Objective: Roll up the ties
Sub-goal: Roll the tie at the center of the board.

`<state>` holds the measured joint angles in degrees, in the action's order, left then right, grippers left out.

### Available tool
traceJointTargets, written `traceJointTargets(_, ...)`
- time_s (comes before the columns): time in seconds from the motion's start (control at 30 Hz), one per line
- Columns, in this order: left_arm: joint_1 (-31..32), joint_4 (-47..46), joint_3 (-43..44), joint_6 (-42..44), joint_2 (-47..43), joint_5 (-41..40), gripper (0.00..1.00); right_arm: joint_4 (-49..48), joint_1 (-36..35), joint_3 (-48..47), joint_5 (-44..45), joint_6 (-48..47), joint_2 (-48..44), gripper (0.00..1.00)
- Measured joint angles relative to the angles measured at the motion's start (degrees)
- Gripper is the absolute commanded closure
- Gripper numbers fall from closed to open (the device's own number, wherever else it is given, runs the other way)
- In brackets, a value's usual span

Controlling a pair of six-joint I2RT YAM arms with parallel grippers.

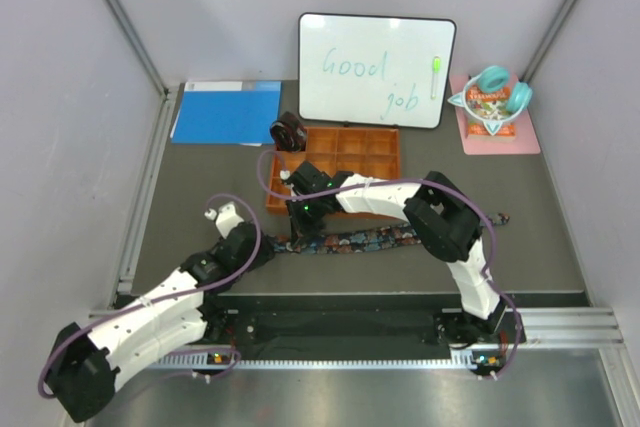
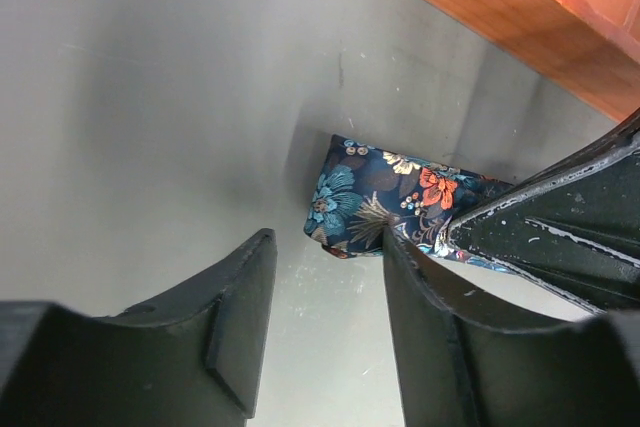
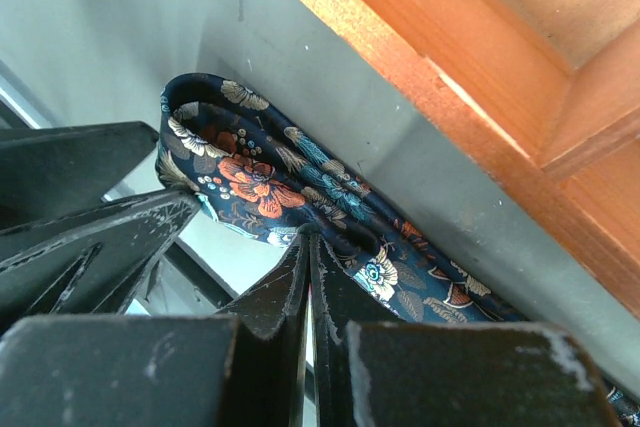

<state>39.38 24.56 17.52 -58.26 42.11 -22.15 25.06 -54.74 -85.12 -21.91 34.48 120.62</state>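
The navy floral tie (image 1: pixel 370 239) lies as a long strip across the mat in front of the orange tray (image 1: pixel 350 130). Its left end is folded over (image 2: pixel 365 192). My right gripper (image 3: pixel 308 237) is shut, and its tips press on that folded end (image 3: pixel 260 177) close to the tray wall (image 3: pixel 450 57). My left gripper (image 2: pixel 328 237) stands open at the fold with the tie's folded end between its fingertips; its right finger (image 2: pixel 420 307) touches the tie's edge. In the top view, both grippers meet at the tie's left end (image 1: pixel 285 242). A dark brown-maroon coiled tie (image 1: pixel 289 133) sits at the tray's back left corner.
A whiteboard (image 1: pixel 375 69) stands behind the tray. A blue folder (image 1: pixel 226 112) lies at the back left. Teal headphones (image 1: pixel 492 87) rest on a pink pad (image 1: pixel 497 135) at the back right. The tray's wooden side (image 2: pixel 520 7) runs close beside the working spot.
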Motion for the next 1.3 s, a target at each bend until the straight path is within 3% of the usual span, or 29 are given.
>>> traceJointTargets(0.73, -0.4, -11.9, -6.3, 0.0, 0.2, -0.4, 0.55, -0.2, 0.0, -0.1, -0.5, 0.1, 0.6, 1.00)
traceJointTargets(0.87, -0.5, -13.7, -7.4, 0.3, -0.4, -0.7, 0.61, 0.0, 0.0, -0.5, -0.6, 0.1, 0.9, 1.00)
traceJointTargets(0.97, -0.7, -14.3, -7.6, 0.5, -0.3, -0.9, 0.74, 0.2, 0.0, -1.0, -0.7, 0.1, 1.2, 1.00)
traceJointTargets(1.1, -0.7, -15.6, -7.6, 1.5, -0.3, -0.7, 0.83, 0.3, 0.0, -1.3, -1.1, 0.1, 1.5, 1.00)
traceJointTargets(1.3, -0.7, -15.9, -7.3, 3.8, -0.3, -0.2, 0.87, 0.9, 0.0, -1.8, -1.1, 0.1, 1.7, 1.00)
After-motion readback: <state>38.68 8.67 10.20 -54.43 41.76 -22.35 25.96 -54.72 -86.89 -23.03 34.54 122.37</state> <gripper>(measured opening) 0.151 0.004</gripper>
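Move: The folded end of the tie lies just beyond my open left fingers, about 2 cm ahead, 1 cm to the right and 1 cm lower. My right fingertips, already shut on the tie, are some 5 cm to the right of my left hand and 2 cm farther out. The wooden tray's middle is roughly 18 cm ahead of my left hand and 15 cm right, about level in height. From my right hand, the folded end is about 4 cm to the left, level with it fore and aft. I sink my left hand a good centimetre, then slide it forward about 2 cm and slightly right so the open fingers straddle the folded end of the tie, tipping the fingers up some 5 to 10 degrees. There I close them and pinch the end. My right hand stays put, still pinching the tie alongside. ##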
